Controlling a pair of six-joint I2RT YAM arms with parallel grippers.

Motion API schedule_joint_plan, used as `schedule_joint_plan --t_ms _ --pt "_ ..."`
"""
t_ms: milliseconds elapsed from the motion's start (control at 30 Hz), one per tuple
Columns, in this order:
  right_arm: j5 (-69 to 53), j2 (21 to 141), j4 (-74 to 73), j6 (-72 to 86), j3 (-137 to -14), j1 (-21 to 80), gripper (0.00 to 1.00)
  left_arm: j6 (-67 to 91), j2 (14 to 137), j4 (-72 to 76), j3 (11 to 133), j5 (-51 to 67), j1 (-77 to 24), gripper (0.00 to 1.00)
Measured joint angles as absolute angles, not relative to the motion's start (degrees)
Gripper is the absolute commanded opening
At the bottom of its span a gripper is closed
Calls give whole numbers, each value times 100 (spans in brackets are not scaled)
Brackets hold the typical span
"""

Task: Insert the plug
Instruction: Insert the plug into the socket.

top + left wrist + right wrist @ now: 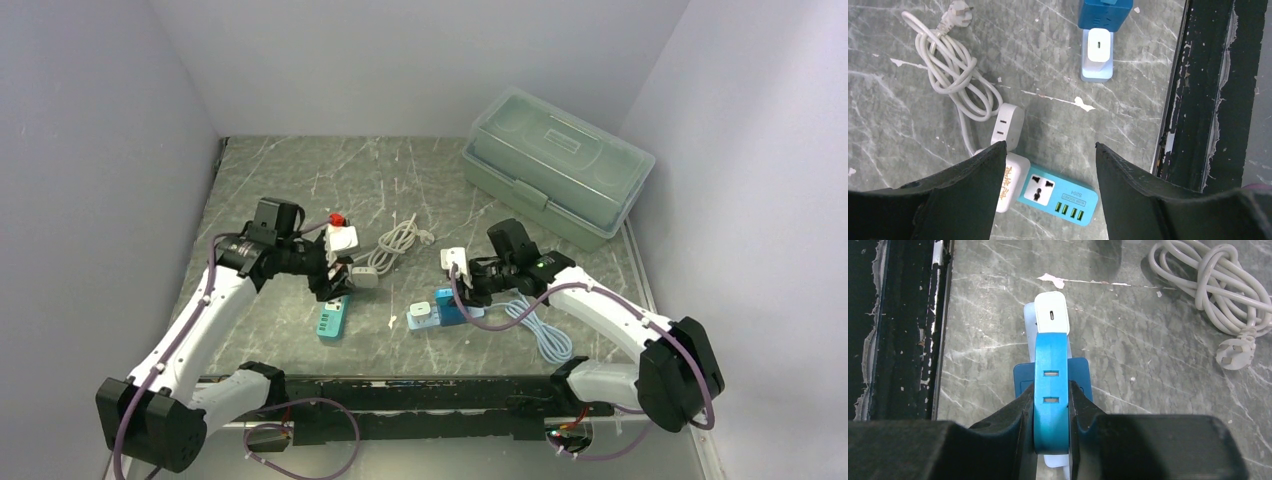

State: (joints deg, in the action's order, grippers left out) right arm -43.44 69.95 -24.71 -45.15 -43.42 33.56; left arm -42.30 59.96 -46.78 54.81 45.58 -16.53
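Note:
My right gripper [1051, 388] is shut on a bright blue plug [1051, 355] with two slots in its top. The plug stands over a dark blue block [1079, 374] on a pale power strip [424, 317]. A white charger [1052, 313] sits in the same strip just beyond. My left gripper [1050, 145] hangs open above a teal socket strip [1063, 196] with one outlet and several green USB ports. A white plug [1012, 181] with gold lettering sits at the strip's end, beside my left finger. In the top view the left gripper [335, 280] is over the teal strip [331, 319].
A coiled white cable [955, 70] with a three-pin plug [960, 12] and a flat white adapter [1007, 120] lies beyond the teal strip. A green toolbox [556, 165] stands at the back right. Another cable [543, 332] lies near the right arm. The black table edge [1208, 100] runs close.

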Motion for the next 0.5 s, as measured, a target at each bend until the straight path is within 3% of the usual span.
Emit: schedule_joint_plan --t_ms 267,500 --pt "-4355 6751 -2067 -4095 -4051 3323 0 -4182 6211 -4407 5629 4574 -2158 73" --pt "-4397 6316 -1813 -3614 -3677 3284 0 -3839 6825 -3811 5629 4316 -3210 76"
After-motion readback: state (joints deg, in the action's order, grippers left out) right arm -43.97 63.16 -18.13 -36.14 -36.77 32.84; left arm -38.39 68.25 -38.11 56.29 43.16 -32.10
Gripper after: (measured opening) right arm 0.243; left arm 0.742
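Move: The left hand is open, with the blue cube socket about 17 cm to its right, level with it fore and aft and roughly 14 cm lower. The white adapter on the same strip is some 12 cm right and 1 cm back; the teal strip lies 4 cm left and 1 cm back, the corded white block 5 cm ahead and 2 cm right. For the right hand, holding the light-blue plug, the cube is about 6 cm below, 1 cm ahead and 1 cm left. Rightward and gathering speed, the left hand sweeps about 7 cm away from the teal strip towards the blue cube, turning some 10 degrees clockwise, its fingers staying wide open. It dips slightly only at the end. The right hand keeps its pinch on the light-blue plug above the cube, easing back about 1 cm and twisting a few degrees clockwise as its fingertips tilt up slightly. ##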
